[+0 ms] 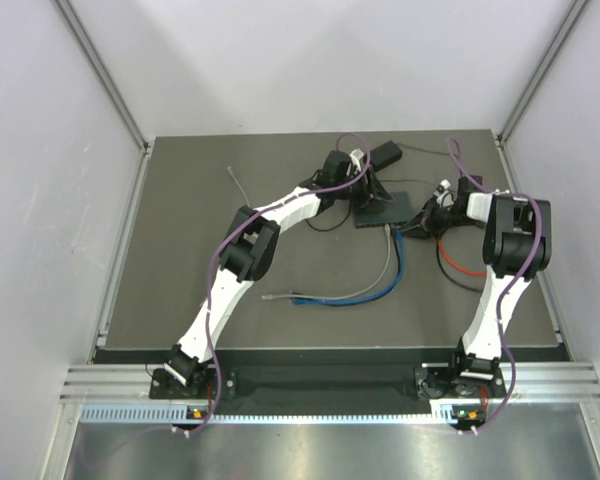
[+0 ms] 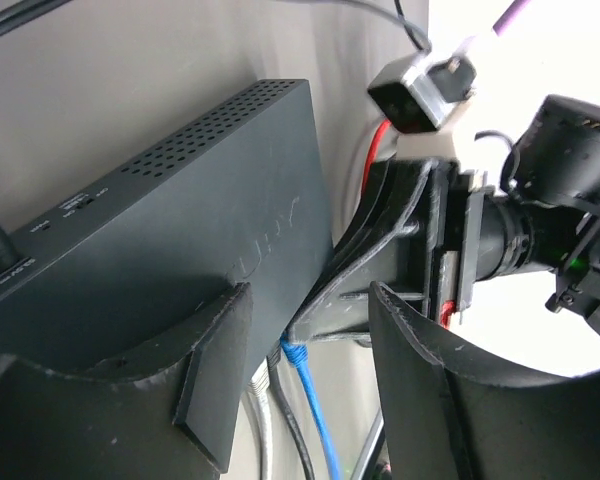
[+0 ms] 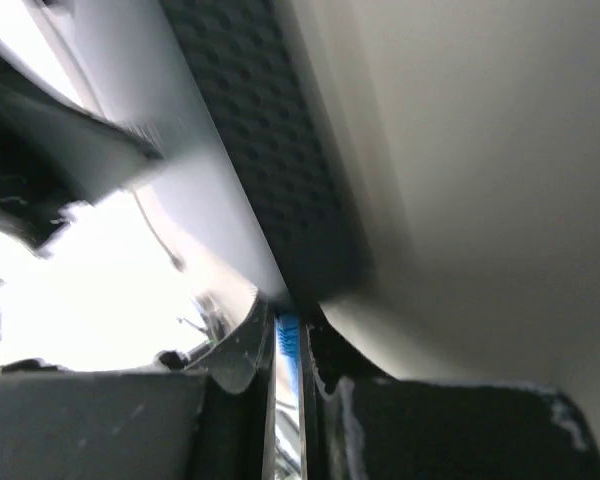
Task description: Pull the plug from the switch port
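Note:
The switch [image 1: 378,218] [image 2: 200,230] is a flat dark grey box lying at the middle back of the mat. My left gripper [image 1: 366,196] [image 2: 310,300] stands open over its socket edge, with the left finger [image 2: 212,375] resting on the switch's top and the right finger [image 2: 425,390] beyond the edge. A blue plug [image 2: 294,352] [image 3: 288,335] sits in a port of the switch. My right gripper [image 1: 414,222] [image 3: 288,322] reaches in from the right and is shut on that plug. Its blue cable [image 1: 396,262] trails toward the front.
A grey cable [image 1: 378,278] and a black cable [image 2: 298,440] also leave the switch beside the blue one. A red cable [image 1: 458,268] loops by the right arm. A black adapter block [image 1: 386,154] with a thin cord lies behind the switch. Loose cable ends [image 1: 280,297] lie mid-mat.

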`<state>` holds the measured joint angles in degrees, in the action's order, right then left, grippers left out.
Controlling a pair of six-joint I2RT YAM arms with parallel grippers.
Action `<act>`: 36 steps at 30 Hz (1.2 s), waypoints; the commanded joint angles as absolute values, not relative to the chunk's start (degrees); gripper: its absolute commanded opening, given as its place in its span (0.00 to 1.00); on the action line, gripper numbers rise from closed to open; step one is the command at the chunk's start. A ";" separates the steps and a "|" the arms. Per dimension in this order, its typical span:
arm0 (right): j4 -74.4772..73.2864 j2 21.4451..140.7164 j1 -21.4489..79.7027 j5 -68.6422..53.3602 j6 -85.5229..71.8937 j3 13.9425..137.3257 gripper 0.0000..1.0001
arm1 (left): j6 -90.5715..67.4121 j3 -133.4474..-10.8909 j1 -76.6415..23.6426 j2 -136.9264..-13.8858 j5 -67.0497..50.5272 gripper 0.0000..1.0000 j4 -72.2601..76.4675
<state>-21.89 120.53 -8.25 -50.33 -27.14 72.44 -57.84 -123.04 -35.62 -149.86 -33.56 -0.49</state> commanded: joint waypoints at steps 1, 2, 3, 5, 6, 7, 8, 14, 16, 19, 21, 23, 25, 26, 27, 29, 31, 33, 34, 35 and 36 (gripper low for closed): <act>-34.54 123.05 -8.88 -47.53 -20.56 71.37 0.00 | -58.01 -124.54 -35.77 -152.93 -33.13 0.56 -3.96; -33.58 123.22 -9.14 -48.94 -21.52 70.76 0.00 | -58.18 -124.63 -35.68 -153.10 -33.48 0.56 -3.87; -31.05 123.22 -9.40 -50.26 -24.40 69.27 0.00 | -58.53 -124.80 -35.68 -153.28 -33.66 0.56 -3.78; -29.01 122.52 -9.93 -51.33 -26.45 68.12 0.00 | -58.36 -124.80 -35.68 -153.37 -33.93 0.56 -3.69; -28.48 122.35 -10.02 -51.42 -27.15 67.68 0.00 | -58.27 -124.80 -35.68 -153.20 -33.93 0.56 -3.78; -28.56 121.47 -10.19 -50.63 -26.81 67.76 0.00 | -58.18 -124.80 -35.60 -153.11 -34.01 0.56 -3.87; -28.39 120.51 -10.11 -49.58 -26.37 67.85 0.00 | -57.92 -124.80 -35.60 -152.84 -34.01 0.56 -3.87; -21.71 107.77 -9.76 -43.43 -25.49 63.90 0.00 | -55.90 -124.54 -35.33 -149.51 -34.28 0.60 -7.37; -24.15 103.65 -9.58 -40.97 -24.18 63.28 0.00 | -53.10 -123.23 -35.25 -146.09 -34.02 0.64 -8.96; -25.40 99.86 -9.23 -40.87 -24.60 62.32 0.00 | -48.09 -118.94 -34.90 -139.50 -33.66 0.68 -11.60; -26.10 96.08 -8.53 -40.78 -25.92 62.31 0.00 | -45.45 -115.51 -34.54 -135.64 -34.19 0.70 -10.99; -26.80 92.73 -6.69 -40.17 -27.41 62.75 0.00 | -43.43 -110.23 -34.19 -129.83 -36.28 0.71 -8.37; -26.90 89.84 -3.96 -39.47 -28.47 63.81 0.00 | -42.98 -104.35 -34.19 -124.38 -39.53 0.73 -5.03; -26.81 89.04 -3.09 -39.46 -29.87 64.16 0.00 | -43.41 -101.98 -34.36 -122.36 -42.94 0.74 -2.40; -26.46 87.64 -1.34 -39.55 -30.49 65.29 0.00 | -43.77 -97.78 -34.54 -118.86 -44.46 0.75 2.41; -26.11 86.58 -0.36 -39.72 -32.68 66.44 0.00 | -44.21 -94.06 -34.89 -115.59 -47.18 0.77 5.70; -25.58 85.70 2.46 -40.51 -33.66 68.63 0.00 | -42.64 -90.89 -35.77 -111.98 -48.25 0.79 5.02; -25.84 85.43 4.03 -40.78 -35.06 70.74 0.00 | -39.74 -89.39 -37.17 -109.61 -47.29 0.79 3.17; -25.93 84.91 4.39 -41.04 -35.59 71.27 0.00 | -38.51 -89.47 -37.53 -109.08 -46.76 0.79 0.38; -25.58 84.64 4.66 -41.13 -36.81 71.89 0.00 | -35.71 -89.82 -37.96 -108.99 -45.89 0.79 -2.69; -25.05 84.03 5.27 -41.13 -37.44 72.16 0.00 | -34.38 -91.22 -38.32 -109.16 -45.01 0.79 -4.90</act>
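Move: The blue plug sits pinched between my right fingertips, still at the switch port. The black plug is about 2 cm to its left and the grey plug some 3 cm left, both level with it; the switch's middle lies about 5 cm ahead and 5 cm left. From my left hand, the blue plug is about 6 cm back, 6 cm right and 5 cm down, with the switch's middle some 5 cm below and 1 cm back and right. Keeping my right fingers shut on the blue plug, I draw it about 4 cm straight back out of the port, then lift it some 17 cm, veering left over the cables as the fingers tilt up. My left hand stays on the switch until the plug is back, then comes off and swings back and up beside the plug, opening wider and turning a little clockwise. ##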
